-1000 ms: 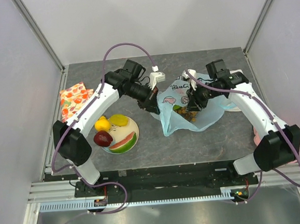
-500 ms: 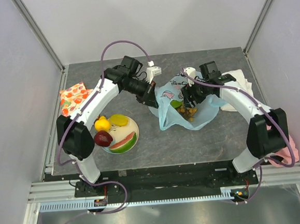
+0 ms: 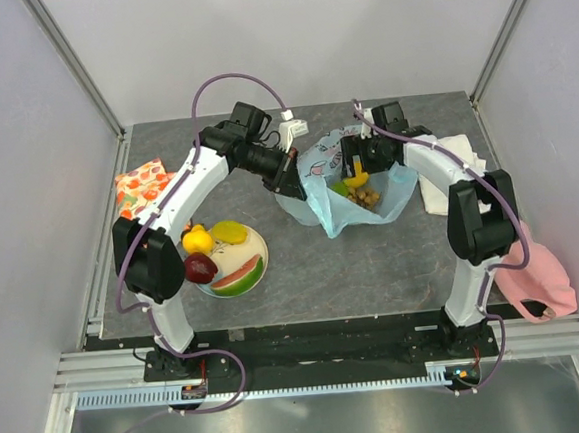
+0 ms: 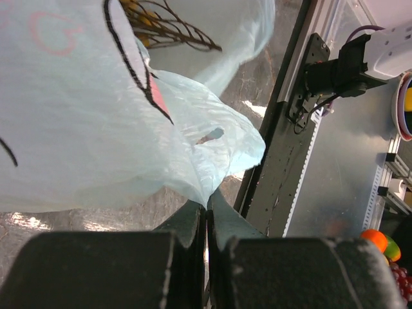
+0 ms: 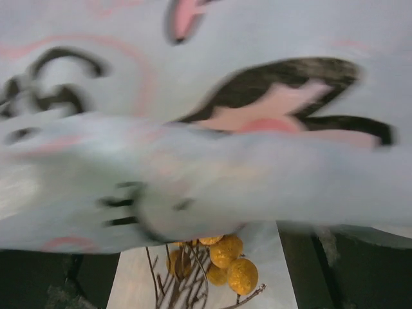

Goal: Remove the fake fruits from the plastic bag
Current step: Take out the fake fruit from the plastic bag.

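Note:
The light-blue plastic bag (image 3: 354, 206) with its pink-and-dark print lies at the table's middle back, mouth upward. My left gripper (image 3: 289, 183) is shut on the bag's left edge; in the left wrist view the film (image 4: 193, 154) runs down into the pinched fingers (image 4: 193, 222). My right gripper (image 3: 356, 163) hangs open over the bag's mouth, fingers wide apart at the sides of its wrist view. Inside the bag lie a yellow-green fruit (image 3: 353, 180) and a tan grape bunch (image 3: 367, 197), also seen as grapes (image 5: 228, 257) under blurred bag film (image 5: 206, 161).
A white-and-blue plate (image 3: 260, 244) at front left holds a lemon (image 3: 197, 241), a dark red apple (image 3: 199, 269), a watermelon slice (image 3: 239, 277) and a yellow-green piece (image 3: 230, 231). An orange-red patterned cloth (image 3: 143, 184) lies far left, a white towel (image 3: 448, 169) right, a pink cloth (image 3: 542, 283) front right.
My right gripper has opened wide and shifted back and left over the bag's mouth. The bag has bunched up and moved toward the back. My left gripper kept its hold, drifting slightly back.

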Controlling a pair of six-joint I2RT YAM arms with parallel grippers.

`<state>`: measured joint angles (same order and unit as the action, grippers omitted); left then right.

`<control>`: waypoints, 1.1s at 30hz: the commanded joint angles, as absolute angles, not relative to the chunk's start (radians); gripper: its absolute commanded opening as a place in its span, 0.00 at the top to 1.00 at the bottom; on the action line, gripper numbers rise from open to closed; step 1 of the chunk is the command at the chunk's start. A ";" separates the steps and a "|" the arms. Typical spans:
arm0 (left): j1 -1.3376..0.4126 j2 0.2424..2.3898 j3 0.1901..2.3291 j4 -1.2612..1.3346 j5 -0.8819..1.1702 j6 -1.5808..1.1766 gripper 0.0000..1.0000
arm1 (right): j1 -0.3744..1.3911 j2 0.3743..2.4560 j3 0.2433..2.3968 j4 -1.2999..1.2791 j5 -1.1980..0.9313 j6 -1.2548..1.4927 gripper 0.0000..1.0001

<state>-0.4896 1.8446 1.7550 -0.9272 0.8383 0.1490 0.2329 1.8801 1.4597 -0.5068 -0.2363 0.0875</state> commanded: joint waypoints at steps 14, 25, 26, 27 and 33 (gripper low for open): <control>-0.495 1.824 1.717 -0.904 0.879 0.124 0.98 | 0.235 2.258 1.772 -0.273 -0.300 0.290 0.02; -0.512 1.821 1.671 -0.910 0.868 0.129 0.98 | 0.258 2.402 1.828 -0.141 -0.377 0.368 0.17; -0.514 1.822 1.671 -0.911 0.867 0.130 0.98 | 0.258 2.399 1.829 -0.129 -0.383 0.359 0.29; -0.514 1.822 1.669 -0.913 0.862 0.132 0.98 | 0.258 2.393 1.830 -0.109 -0.391 0.345 0.34; -0.512 1.828 1.689 -0.913 0.790 0.141 0.98 | 0.201 2.171 1.645 -0.048 -0.521 0.282 0.53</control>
<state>-0.5110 1.8446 1.6684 -0.9104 0.8375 0.1444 0.2466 2.3417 1.7626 -0.1020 -0.4236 0.3138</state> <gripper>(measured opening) 0.023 0.713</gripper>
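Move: Inside the bag, the yellow fruit lies about 7 cm ahead of the right hand, 2 cm to its left and 6 cm below. The green fruit is some 3 cm nearer than the yellow one and 5 cm left of it, while the sprig of golden berries sits 1 cm ahead of the right hand, level sideways, 7 cm below. From the left hand, shut on the bag's edge, the yellow fruit is roughly 16 cm ahead, 17 cm right and 17 cm below. Drive the open right gripper forward into the bag about 12 cm, sinking some 6 cm early on, then veering left about 8 cm while its left side rolls up nearly 20 degrees. At the end close partway, onto the yellow fruit. With the left gripper keep hold of the bag's edge and lower it a little. ##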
